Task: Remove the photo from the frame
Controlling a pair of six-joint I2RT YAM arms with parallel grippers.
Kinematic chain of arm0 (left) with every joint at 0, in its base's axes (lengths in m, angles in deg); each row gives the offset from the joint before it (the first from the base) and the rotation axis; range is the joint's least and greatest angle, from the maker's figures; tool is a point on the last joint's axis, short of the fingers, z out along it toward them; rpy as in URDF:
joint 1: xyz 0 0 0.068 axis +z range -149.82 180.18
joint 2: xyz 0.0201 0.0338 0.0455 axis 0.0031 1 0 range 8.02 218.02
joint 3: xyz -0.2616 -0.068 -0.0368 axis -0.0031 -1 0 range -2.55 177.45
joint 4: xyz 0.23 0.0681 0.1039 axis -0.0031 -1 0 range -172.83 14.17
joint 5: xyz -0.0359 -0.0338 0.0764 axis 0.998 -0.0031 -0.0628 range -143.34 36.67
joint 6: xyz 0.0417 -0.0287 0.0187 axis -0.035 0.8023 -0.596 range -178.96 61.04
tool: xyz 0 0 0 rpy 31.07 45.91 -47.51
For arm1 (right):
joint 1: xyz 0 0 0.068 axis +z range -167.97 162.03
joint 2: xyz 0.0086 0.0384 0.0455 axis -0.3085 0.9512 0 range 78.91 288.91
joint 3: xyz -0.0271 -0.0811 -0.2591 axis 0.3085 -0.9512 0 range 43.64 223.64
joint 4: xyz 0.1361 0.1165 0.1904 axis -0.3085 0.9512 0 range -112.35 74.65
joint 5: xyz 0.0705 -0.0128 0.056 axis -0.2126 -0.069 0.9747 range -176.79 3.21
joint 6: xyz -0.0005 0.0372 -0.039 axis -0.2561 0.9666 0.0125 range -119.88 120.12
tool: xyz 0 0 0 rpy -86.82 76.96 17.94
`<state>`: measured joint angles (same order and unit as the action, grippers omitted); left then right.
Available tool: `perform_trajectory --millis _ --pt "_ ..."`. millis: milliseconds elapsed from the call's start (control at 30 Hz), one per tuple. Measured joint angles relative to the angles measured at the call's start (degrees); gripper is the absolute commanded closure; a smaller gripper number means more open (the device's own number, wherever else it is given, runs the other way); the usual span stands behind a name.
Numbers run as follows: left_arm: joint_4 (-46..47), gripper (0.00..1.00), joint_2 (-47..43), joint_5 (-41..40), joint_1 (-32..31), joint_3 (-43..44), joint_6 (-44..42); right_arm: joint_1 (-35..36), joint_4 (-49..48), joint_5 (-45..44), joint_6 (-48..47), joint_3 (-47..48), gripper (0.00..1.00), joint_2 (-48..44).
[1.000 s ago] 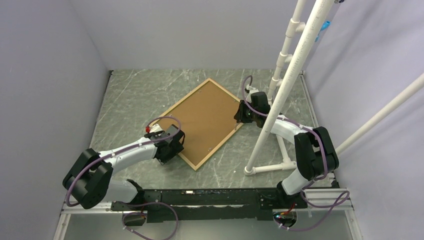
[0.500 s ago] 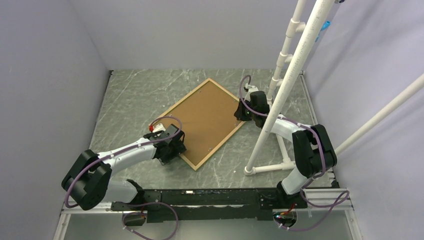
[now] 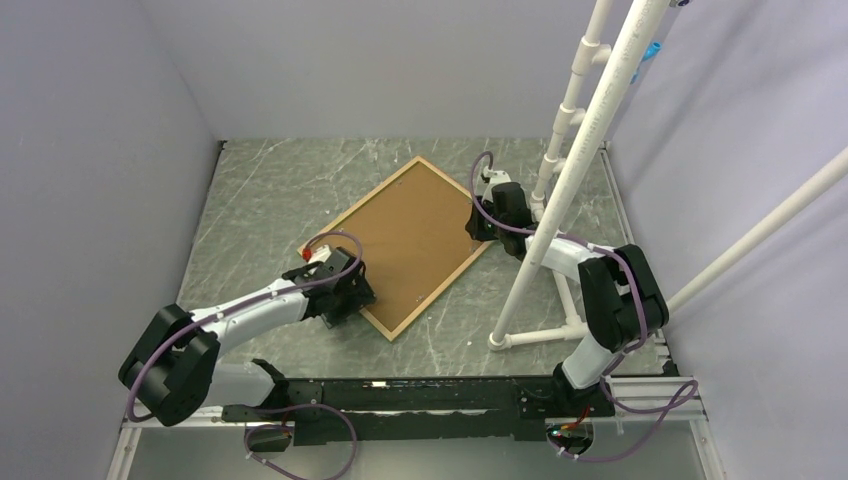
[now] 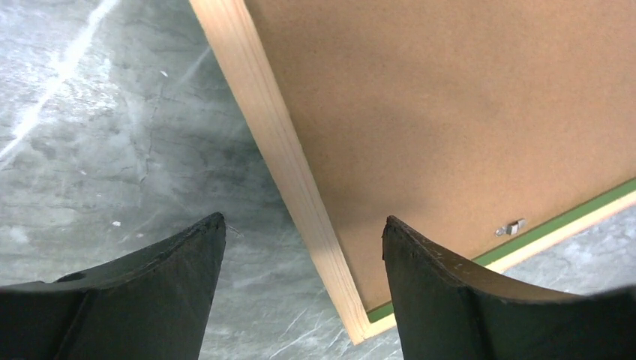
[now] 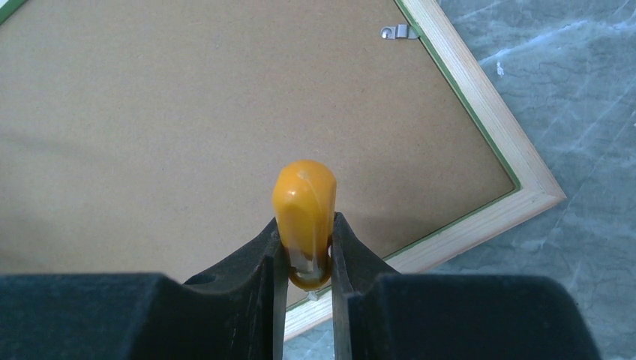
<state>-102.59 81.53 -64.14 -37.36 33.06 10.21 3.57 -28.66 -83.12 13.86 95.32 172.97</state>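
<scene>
The frame [image 3: 440, 292] lies face down on the table, its light wood rim [image 4: 274, 142] and a thin green strip showing around the brown backing board [image 3: 405, 240]. The photo is hidden under that board. My left gripper [image 3: 350, 300] is open at the near left side, and in the left wrist view it [image 4: 304, 219] straddles the rim close to the near corner. My right gripper [image 3: 478, 228] hangs over the frame's right corner. In the right wrist view this gripper [image 5: 304, 225] is shut on an orange tool [image 5: 304, 202] above the board [image 5: 187, 112].
Small metal clips [image 5: 399, 31] [image 4: 514, 226] hold the board against the rim. A white pipe stand [image 3: 560, 200] rises just right of the frame, its foot [image 3: 540, 335] on the grey marbled table [image 3: 270, 200]. Purple walls close in on the left, back and right.
My left gripper has edged right along the frame's near left rim. My right gripper has moved a little farther back along the right corner, still holding the orange tool.
</scene>
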Motion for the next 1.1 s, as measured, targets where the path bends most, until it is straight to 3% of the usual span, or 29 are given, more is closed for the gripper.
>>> perform_trajectory --millis 233,567,767,1100 --pt "2.99 0.23 -1.53 3.67 0.0 -0.59 -4.96 -0.02 -1.01 -0.07 0.37 0.15 1.0 0.81" --pt "8.04 0.44 -0.39 7.54 0.59 -2.8 -5.05 -0.02 -1.09 -0.44 0.81 0.15 1.0 0.81" --pt "10.49 0.51 0.37 9.53 1.62 -4.02 -2.21 -0.2 -1.55 -0.44 0.81 0.2 1.0 0.9" --pt "10.6 0.81 0.09 9.29 2.12 -5.07 1.2 -0.28 -2.08 -1.66 1.01 0.22 1.0 1.57"
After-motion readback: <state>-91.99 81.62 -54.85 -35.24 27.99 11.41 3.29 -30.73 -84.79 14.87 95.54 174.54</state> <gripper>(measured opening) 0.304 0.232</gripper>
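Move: The spot I want on the wooden near-left side of the upturned frame lies about 2 cm to the right of my left hand, level with it fore and aft and some 2 cm lower. The frame's near corner is roughly 6 cm back and 5 cm right of this hand; the metal clip on the near-right side is about 10 cm right and 2 cm ahead. From my right hand, that same spot is some 16 cm back, 18 cm left and 6 cm down. I hop my left hand up about 2 cm and 2.5 cm to the right, then lower it again to straddle the frame's near-left side close to the near corner, tilting it some 10 degrees so its left side drops. From well open, my fingers close to about a third and pinch the wooden strip, one tip outside and one on the backing side. My right hand keeps its grip on the yellow screwdriver, easing forward only about 1 cm. ##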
